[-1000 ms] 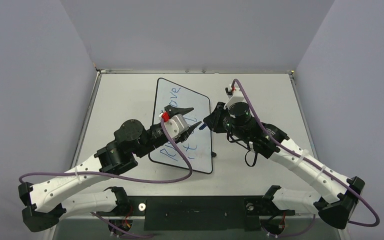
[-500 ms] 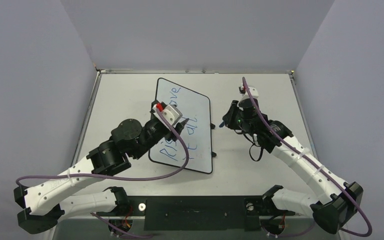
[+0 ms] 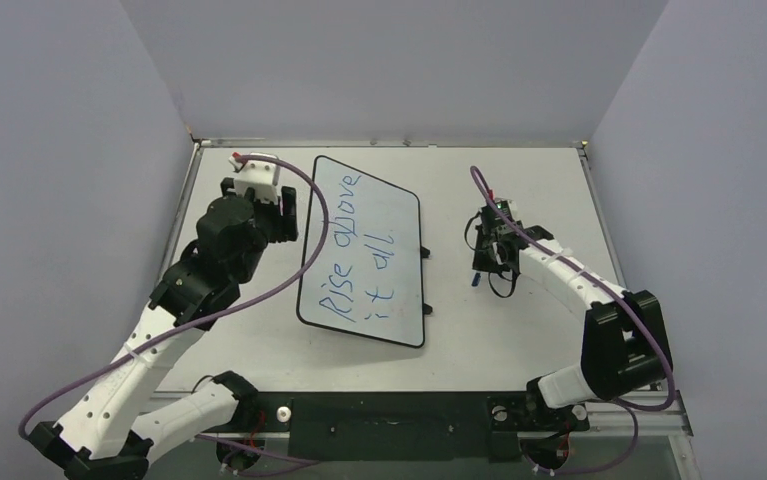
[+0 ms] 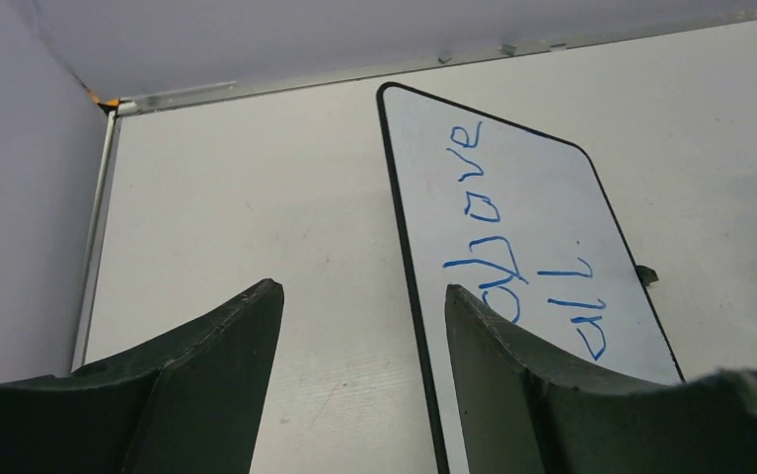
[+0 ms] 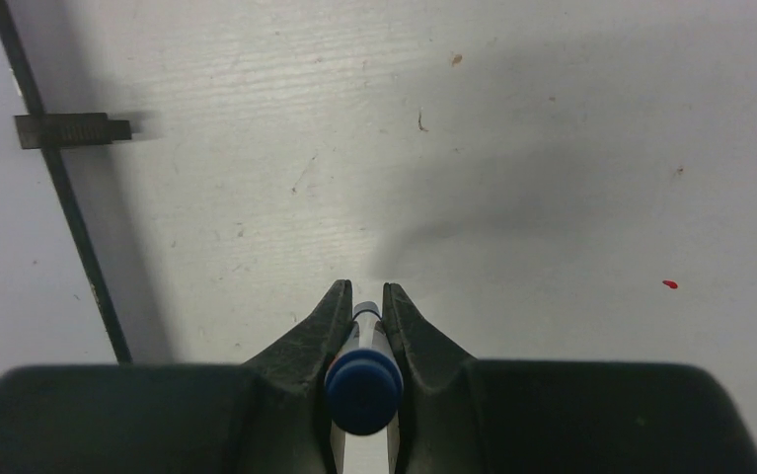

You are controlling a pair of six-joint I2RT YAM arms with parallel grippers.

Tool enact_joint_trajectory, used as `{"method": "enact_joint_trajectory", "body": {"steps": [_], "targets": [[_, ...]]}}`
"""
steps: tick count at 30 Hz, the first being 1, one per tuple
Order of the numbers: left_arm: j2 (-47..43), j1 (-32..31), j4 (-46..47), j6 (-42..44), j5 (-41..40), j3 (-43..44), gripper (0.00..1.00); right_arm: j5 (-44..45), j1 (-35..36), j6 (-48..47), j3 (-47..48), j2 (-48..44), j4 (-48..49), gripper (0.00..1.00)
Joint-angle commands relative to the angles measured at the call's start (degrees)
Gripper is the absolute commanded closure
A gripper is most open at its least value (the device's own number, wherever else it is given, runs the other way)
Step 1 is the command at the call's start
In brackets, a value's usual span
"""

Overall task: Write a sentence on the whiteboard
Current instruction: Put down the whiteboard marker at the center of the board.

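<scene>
The whiteboard (image 3: pixel 404 215) lies flat on the table, slightly skewed. On it is the sentence (image 3: pixel 351 250) in blue handwriting, "Rise above it all", in two lines. In the left wrist view the whiteboard (image 4: pixel 532 163) shows "above" and "all" of the sentence (image 4: pixel 483 202). My left gripper (image 3: pixel 284 208) hovers by the board's far left edge, open and empty, and the left gripper (image 4: pixel 364 291) is clear of the black frame. My right gripper (image 5: pixel 366 289) is shut on a blue-capped marker (image 5: pixel 362 383), tip pointing down at the table right of the board. From above, the right gripper (image 3: pixel 479 268) sits over the marker (image 3: pixel 475 281).
A small black foot (image 5: pixel 63 128) sticks out from the whiteboard frame (image 5: pixel 73 232) left of the marker. Grey walls enclose the table on three sides, with a metal rim (image 3: pixel 389 143) along the back. Purple cables loop off both arms.
My left arm has swung off the board toward the far left and its jaws have widened. My right arm has carried the marker away from the board and lowered it toward the table.
</scene>
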Motion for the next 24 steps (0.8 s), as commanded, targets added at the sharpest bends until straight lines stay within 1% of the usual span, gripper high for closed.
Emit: {"method": "enact_joint_trajectory", "body": {"steps": [1, 3, 4, 5, 6, 7, 8, 9, 10, 12, 18, 20, 24], "targets": [[-1.64, 5.17, -2.12, -5.13, 2.79, 0.06, 0.41, -0.07, -0.67, -0.45, 0.28, 2.24, 3.21, 1.00], [-1.96, 6.99, -1.91, -5.52, 2.91, -1.04, 0.41, 1.47, -0.68, -0.39, 0.32, 3.46, 3.27, 0.98], [-2.12, 7.95, -1.81, -5.76, 2.77, -1.74, 0.41, 2.49, -0.75, -0.42, 0.37, 4.11, 3.34, 0.91], [-2.48, 8.34, -1.45, -5.86, 2.63, -2.11, 0.41, 2.94, -0.78, -0.49, 0.45, 4.36, 3.29, 0.87], [-2.60, 8.93, -1.27, -6.05, 2.39, -2.77, 0.41, 3.91, -0.73, -0.43, 0.46, 4.77, 3.33, 0.74], [-2.86, 9.18, -0.83, -6.14, 2.31, -3.03, 0.41, 4.48, -0.73, -0.34, 0.42, 4.88, 3.35, 0.67], [-2.97, 9.60, -0.66, -6.25, 2.29, -3.51, 0.41, 5.55, -0.72, -0.27, 0.45, 5.01, 3.31, 0.56], [-3.11, 9.74, -0.57, -6.32, 2.24, -3.66, 0.41, 6.18, -0.76, -0.17, 0.47, 4.98, 3.24, 0.50], [-3.09, 10.02, -0.53, -6.45, 2.27, -3.93, 0.41, 7.49, -0.73, -0.14, 0.51, 4.89, 3.21, 0.41], [-3.07, 10.39, -0.31, -6.56, 2.52, -4.28, 0.41, 9.34, -0.72, 0.01, 0.74, 4.75, 2.93, 0.35], [-3.52, 11.20, 0.79, -6.74, 2.39, -5.91, 0.41, 12.91, -0.48, 0.70, 0.99, 2.02, 2.85, 0.33], [-3.73, 11.46, 1.18, -6.82, 2.32, -6.54, 0.41, 13.77, -0.11, 0.77, 0.17, -0.34, 3.74, 0.33], [-4.40, 11.78, 2.39, -6.97, 2.73, -7.88, 0.41, 15.37, 2.09, 0.35, -3.52, -6.91, 8.58, 0.34]]}}
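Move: On the bare table to the right of the whiteboard lies the spot for the marker, which the right hand still holds cap end back: about level with this hand, roughly 2 cm left and 7 cm below. The whiteboard's middle is some 24 cm to its left, level ahead; the far clip sits about 12 cm left and 3 cm ahead, the near clip 12 cm left and 10 cm back. From the left hand the spot is about 37 cm right, 1 cm ahead, 33 cm down. Sinking some 2.5 cm towards the bare table beside the whiteboard, the right hand opens its fingers wide and lets go of the marker, shifting about 3 cm right and slightly forward with a roll of about 10 degrees. It then starts back up, clear of the marker. The left hand, empty and open, drifts about 5 cm left and 5 cm down, away from the board, turning slightly counter-clockwise. ##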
